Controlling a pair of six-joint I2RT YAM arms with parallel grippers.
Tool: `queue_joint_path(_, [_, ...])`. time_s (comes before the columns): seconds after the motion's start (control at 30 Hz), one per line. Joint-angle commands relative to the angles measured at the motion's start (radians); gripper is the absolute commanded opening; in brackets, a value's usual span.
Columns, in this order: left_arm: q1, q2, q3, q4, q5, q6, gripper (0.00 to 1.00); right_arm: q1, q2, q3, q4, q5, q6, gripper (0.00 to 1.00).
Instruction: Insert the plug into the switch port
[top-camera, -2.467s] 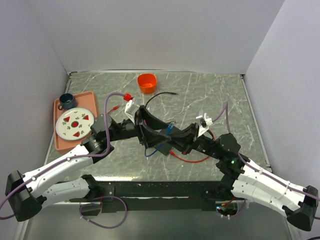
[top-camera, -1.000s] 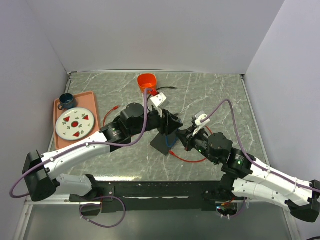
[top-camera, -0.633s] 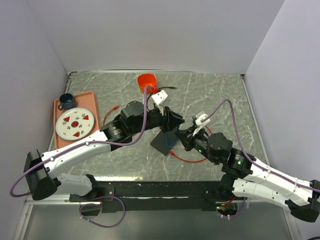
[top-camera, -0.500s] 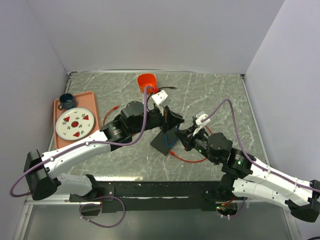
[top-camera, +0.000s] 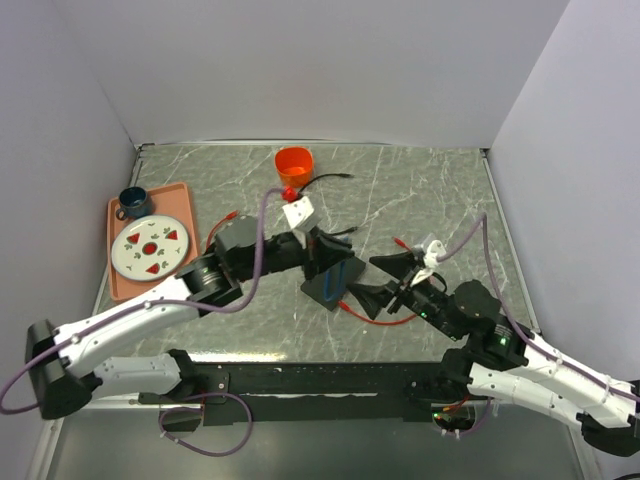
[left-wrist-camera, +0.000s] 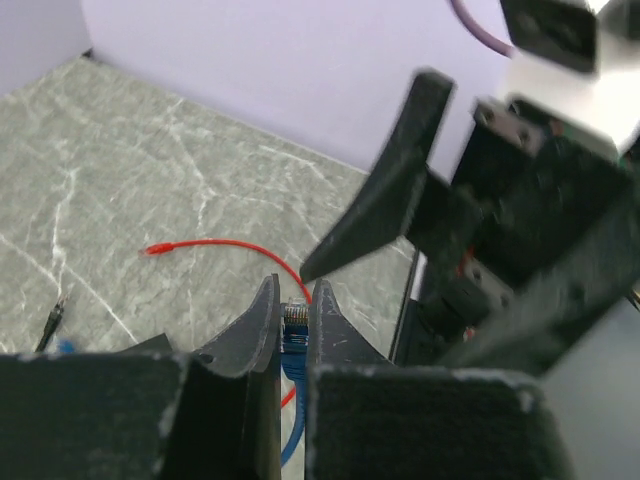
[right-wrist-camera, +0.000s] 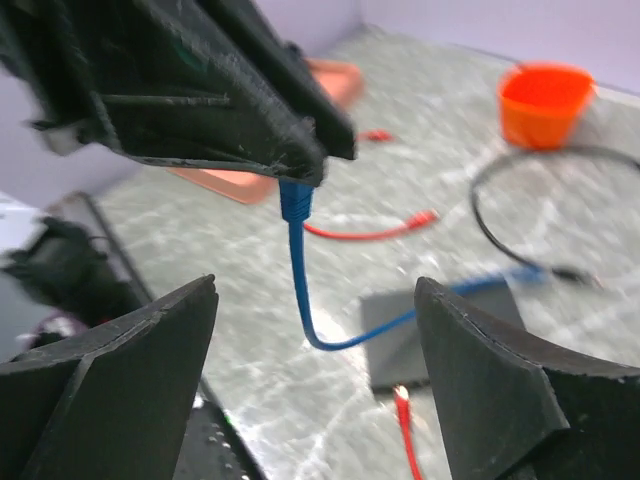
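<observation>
The plug (left-wrist-camera: 295, 318) is a clear connector on a blue cable (right-wrist-camera: 300, 275), and my left gripper (left-wrist-camera: 293, 300) is shut on it above the table. From above, the left gripper (top-camera: 338, 264) hangs over the flat black box (top-camera: 322, 288). That box (right-wrist-camera: 440, 335) lies flat on the marble. I cannot make out the switch port in its edge. My right gripper (top-camera: 378, 280) stands wide open just right of the plug, holding nothing. In the right wrist view the blue cable hangs between the right gripper's (right-wrist-camera: 315, 290) spread fingers.
An orange cup (top-camera: 294, 165) stands at the back centre, with a black cable (top-camera: 330, 179) beside it. Red cables (top-camera: 385, 320) lie by the box, and another (top-camera: 225, 220) lies near the tray. A pink tray (top-camera: 118, 290) at the left holds a plate (top-camera: 150, 247) and a mug (top-camera: 133, 202).
My right gripper has opened and drawn back to the right. The left gripper has shut on the blue plug and drawn back a little to the left.
</observation>
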Motion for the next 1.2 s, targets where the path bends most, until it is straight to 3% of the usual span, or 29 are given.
queue_joint_path(0.0, [-0.005,-0.150,-0.047,0.036,0.159,0.088,0.01,-0.010,-0.030,0.024,0.091,-0.200,-0.040,0.88])
queue_joint_path(0.23, [-0.003,-0.280,-0.105,0.090,0.345,0.065,0.01,-0.018,-0.011,0.074,0.176,-0.527,-0.014,0.79])
queue_joint_path(0.4, [-0.003,-0.284,-0.107,0.139,0.412,0.013,0.01,-0.018,0.027,0.104,0.264,-0.658,0.043,0.75])
queue_joint_path(0.8, [-0.006,-0.241,-0.128,0.249,0.419,-0.104,0.01,-0.014,0.072,0.097,0.341,-0.580,0.083,0.51])
queue_joint_path(1.17, [-0.006,-0.248,-0.140,0.266,0.389,-0.122,0.01,-0.016,0.099,0.084,0.356,-0.529,0.084,0.40])
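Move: The blue plug is in my left fingers already; my open right hand wants it, about 3 cm ahead, 4 cm left and 4 cm above. The switch lies on the table roughly 10 cm ahead of my left hand, hardly 1 cm left and about 32 cm below. On the same table, from my left hand, the red plug is straight down, 1 cm right, and the black cable's end 22 cm ahead, 4 cm right. I draw both hands back towards my base and upward. My left keeps its pinch on the blue plug, going about 10 cm back, 5 up and a little left, yawing clockwise. My right goes roughly 9 cm back and as far up, also leftward, and swings some 30 degrees counter-clockwise to face the left fingertips. It narrows to under half open around the plug's line, not shut on it. ##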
